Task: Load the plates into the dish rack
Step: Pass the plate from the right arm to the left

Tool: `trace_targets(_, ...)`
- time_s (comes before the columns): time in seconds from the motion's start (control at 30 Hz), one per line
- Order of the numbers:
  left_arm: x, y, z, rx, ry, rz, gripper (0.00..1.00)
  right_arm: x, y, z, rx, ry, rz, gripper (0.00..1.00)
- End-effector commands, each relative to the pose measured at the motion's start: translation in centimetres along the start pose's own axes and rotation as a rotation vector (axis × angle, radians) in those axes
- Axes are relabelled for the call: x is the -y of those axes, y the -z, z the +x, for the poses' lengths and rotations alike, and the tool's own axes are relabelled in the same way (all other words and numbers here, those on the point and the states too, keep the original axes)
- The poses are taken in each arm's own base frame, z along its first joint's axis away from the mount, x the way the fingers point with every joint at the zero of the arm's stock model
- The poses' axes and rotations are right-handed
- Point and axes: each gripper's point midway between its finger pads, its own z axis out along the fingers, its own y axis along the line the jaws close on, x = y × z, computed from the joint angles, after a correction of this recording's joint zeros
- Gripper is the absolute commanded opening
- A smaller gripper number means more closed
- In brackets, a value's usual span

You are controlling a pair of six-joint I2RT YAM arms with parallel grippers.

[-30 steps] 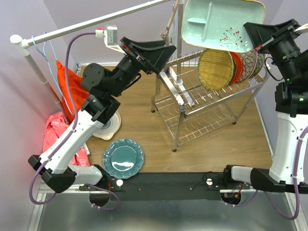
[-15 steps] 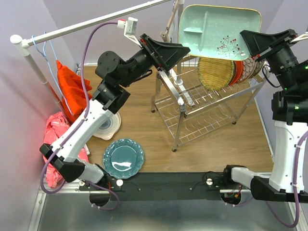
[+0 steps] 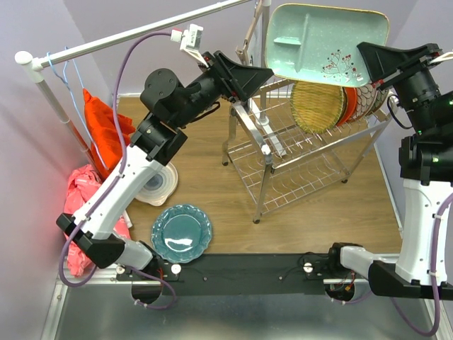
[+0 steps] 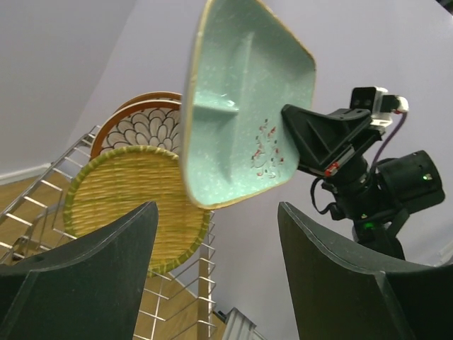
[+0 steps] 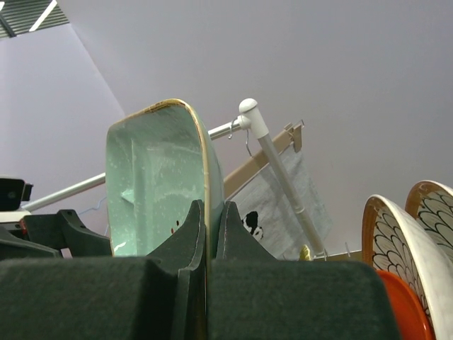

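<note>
My right gripper (image 3: 366, 61) (image 5: 211, 205) is shut on the right edge of a mint-green divided plate (image 3: 322, 39) (image 4: 241, 106) (image 5: 152, 184), holding it on edge above the dish rack (image 3: 283, 152). My left gripper (image 3: 267, 72) (image 4: 217, 207) is open just short of the plate's left edge, not touching it. In the rack's top tier stand a yellow woven plate (image 3: 317, 103) (image 4: 124, 198), an orange plate (image 3: 348, 99) and brown-rimmed floral plates (image 3: 369, 91) (image 4: 145, 127). A teal scalloped plate (image 3: 181, 232) lies on the table. A white swirl plate (image 3: 159, 188) is partly under the left arm.
A long white clothes rail (image 3: 106, 44) crosses the back left, with a red cloth (image 3: 102, 131) hanging and a pink cloth (image 3: 78, 202) below it. A grey cloth on a wooden hanger (image 5: 283, 205) hangs behind the rack. The rack's lower tier (image 3: 304, 180) holds nothing.
My left arm has lowered and reached right toward the mint plate's left edge, its jaws narrowing a little. The right gripper has kept its grip, the plate shifting slightly.
</note>
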Motion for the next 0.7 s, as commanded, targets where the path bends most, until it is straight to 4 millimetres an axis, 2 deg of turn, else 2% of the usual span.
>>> trace_targets(0.0, -1.2, 0.8, -0.4, 0.032, 0.021, -0.072, 0.77, -3.6, 1.0, -5.2, 0.178, 0.044, -0.081, 0.0)
trace_targets(0.07, -1.8, 0.5, 0.0, 0.027, 0.044, -0.078, 0.77, -3.8, 1.1, -4.6, 0.158, 0.015, -0.096, 0.01)
trace_targets(0.27, -1.2, -1.1, 0.1, 0.044, 0.112, -0.035, 0.77, -4.2, 1.5, -3.5, 0.127, -0.045, -0.123, 0.01)
trace_targets(0.33, -0.3, -1.4, 0.0, 0.044, 0.131, 0.004, 0.74, -4.0, 1.5, -3.1, 0.118, -0.054, -0.122, 0.01)
trace_targets(0.4, -0.3, -2.0, 0.4, 0.034, 0.142, 0.021, 0.72, -4.0, 1.6, -2.9, 0.111, -0.059, -0.123, 0.01)
trace_targets(0.6, -0.2, -2.6, 0.4, 0.043, 0.162, 0.021, 0.55, -3.8, 1.5, -2.1, 0.096, -0.085, -0.13, 0.01)
trace_targets(0.63, -0.3, -2.6, 0.2, 0.054, 0.164, 0.014, 0.48, -4.0, 1.6, -2.1, 0.097, -0.082, -0.141, 0.01)
trace_targets(0.67, -0.3, -2.6, 0.0, 0.061, 0.163, 0.012, 0.45, -3.7, 1.6, -1.7, 0.09, -0.083, -0.141, 0.01)
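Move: The pale green plate's middle is about 14 cm to the right of my left hand, 6 cm ahead and a few centimetres above it. From my right hand, which already pinches the plate's right end, that middle lies roughly 8 cm left, 3 cm ahead and 3 cm up. In the rack, the yellow woven plate is some 21 cm right of my left hand, 8 cm ahead and 23 cm below; the orange plate is about 8 cm farther right. I dip my left hand and ease it forward, then slide it right along its fingers, some 4 cm in all, bringing the open fingers around the green plate's near left corner; they start closing and are about half open at the end. My right hand keeps its pinch and brings the plate about 1 cm left and a little down, turning slightly counter-clockwise. ##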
